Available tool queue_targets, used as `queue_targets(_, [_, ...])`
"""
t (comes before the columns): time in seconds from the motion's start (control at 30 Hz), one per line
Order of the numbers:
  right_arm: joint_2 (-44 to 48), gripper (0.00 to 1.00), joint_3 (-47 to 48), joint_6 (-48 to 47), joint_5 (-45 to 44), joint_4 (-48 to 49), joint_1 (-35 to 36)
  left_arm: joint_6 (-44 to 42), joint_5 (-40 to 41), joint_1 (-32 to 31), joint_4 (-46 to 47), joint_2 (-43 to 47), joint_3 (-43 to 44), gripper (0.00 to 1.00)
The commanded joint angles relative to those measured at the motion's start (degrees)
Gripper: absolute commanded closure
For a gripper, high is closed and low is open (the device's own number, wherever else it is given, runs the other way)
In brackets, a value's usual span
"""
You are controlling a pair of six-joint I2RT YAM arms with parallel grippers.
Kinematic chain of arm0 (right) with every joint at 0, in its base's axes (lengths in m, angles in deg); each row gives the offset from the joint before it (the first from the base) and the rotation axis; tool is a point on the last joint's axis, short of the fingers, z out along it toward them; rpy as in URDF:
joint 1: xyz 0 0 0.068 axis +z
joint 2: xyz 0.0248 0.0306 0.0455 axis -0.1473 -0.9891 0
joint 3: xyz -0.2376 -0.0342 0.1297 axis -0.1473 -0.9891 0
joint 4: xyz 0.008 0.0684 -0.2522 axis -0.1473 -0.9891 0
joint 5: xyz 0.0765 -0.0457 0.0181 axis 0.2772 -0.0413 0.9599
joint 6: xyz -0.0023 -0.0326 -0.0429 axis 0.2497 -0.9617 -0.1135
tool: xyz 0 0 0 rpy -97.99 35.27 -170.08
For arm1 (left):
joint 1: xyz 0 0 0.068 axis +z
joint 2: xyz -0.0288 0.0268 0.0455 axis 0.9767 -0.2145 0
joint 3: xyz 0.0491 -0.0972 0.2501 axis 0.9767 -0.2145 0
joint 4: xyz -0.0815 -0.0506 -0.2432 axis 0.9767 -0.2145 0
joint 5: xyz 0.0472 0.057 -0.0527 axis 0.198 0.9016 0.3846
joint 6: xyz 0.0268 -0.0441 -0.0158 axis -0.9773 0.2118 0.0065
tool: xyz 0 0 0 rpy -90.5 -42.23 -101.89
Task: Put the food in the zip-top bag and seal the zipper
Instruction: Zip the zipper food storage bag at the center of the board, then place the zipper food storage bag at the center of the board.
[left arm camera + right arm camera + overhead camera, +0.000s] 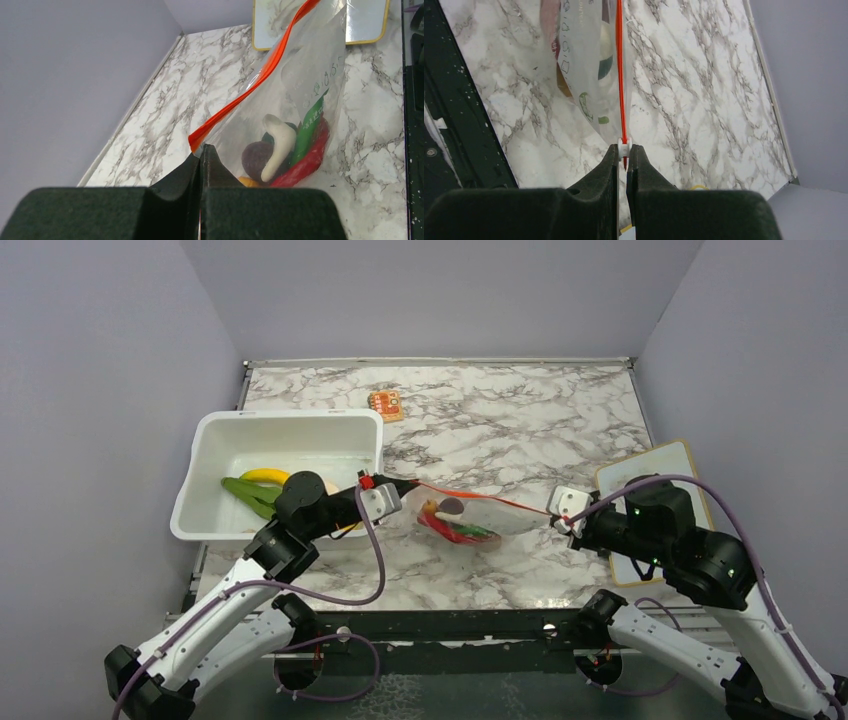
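Observation:
The clear zip-top bag [480,515] hangs stretched between both grippers above the marble table. Food sits in its bottom [458,525]: a red chilli [305,162], a green chilli [307,130], a white piece [280,145] and a dark round lump [255,157]. The orange-red zipper [470,494] runs taut along the top edge. My left gripper [201,150] is shut on the bag's left corner, just under the zipper [270,65] end. My right gripper [624,150] is shut on the white tab [624,145] at the zipper's [620,75] right end.
A white tub [290,420] stands at the left, holding a yellow banana [262,476] and green chillies [250,495]. A small orange item [385,403] lies at the back. A yellow-rimmed board [655,465] lies under the right arm.

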Motion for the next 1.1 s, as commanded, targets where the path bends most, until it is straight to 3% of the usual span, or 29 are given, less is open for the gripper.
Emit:
queue_targets(0.0, [-0.41, 0.99, -1.35, 1.64, 4.01, -2.37, -0.61, 1.42, 0.61, 1.81, 1.85, -0.80, 0.58, 0.99])
queue_targets(0.27, [-5.30, 0.99, -5.07, 7.56, 7.76, 6.41, -0.60, 1.91, -0.59, 1.78, -1.26, -1.46, 0.81, 0.70])
queue_targets(0.5, [-10.92, 0.93, -7.75, 11.89, -3.40, 12.26, -0.60, 3.00, -3.07, 1.82, -2.71, -2.58, 2.77, 0.45])
queue_targets(0.83, [-19.40, 0.98, -8.09, 21.56, -17.62, 18.55, -0.75, 10.92, 4.17, 1.82, -2.40, -3.02, 5.01, 0.14])
queue_targets(0.9, [-20.90, 0.98, -8.65, 22.98, -21.10, 19.38, -1.45, 12.55, 6.11, 1.82, -3.65, -3.19, 5.99, 0.02])
queue_targets(1.07, [-22.69, 0.96, -9.25, 23.17, -21.03, 22.16, -9.06, 20.23, 12.49, 1.81, -6.20, -3.44, 7.88, 0.01])
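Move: My left fingertips still pinch the left zipper corner of the bag. My right fingertips keep the white slider at the other end, about 24 cm to the left hand's right and 6 cm nearer my base. The food lies in the bag some 8 cm right of my left hand, 4 cm back and 15 cm below. From my right hand the food is about 16 cm left, 1 cm ahead and 13 cm below. I open my left fingers from shut to fully wide and release the zipper corner, the hand dipping 2–3 cm and coming back up almost on the spot. My right hand keeps its pinch on the slider end and lowers the bag towards the board: down and slightly left first, then forward as well, about 9 cm each way in all, turning some 30 degrees clockwise. ##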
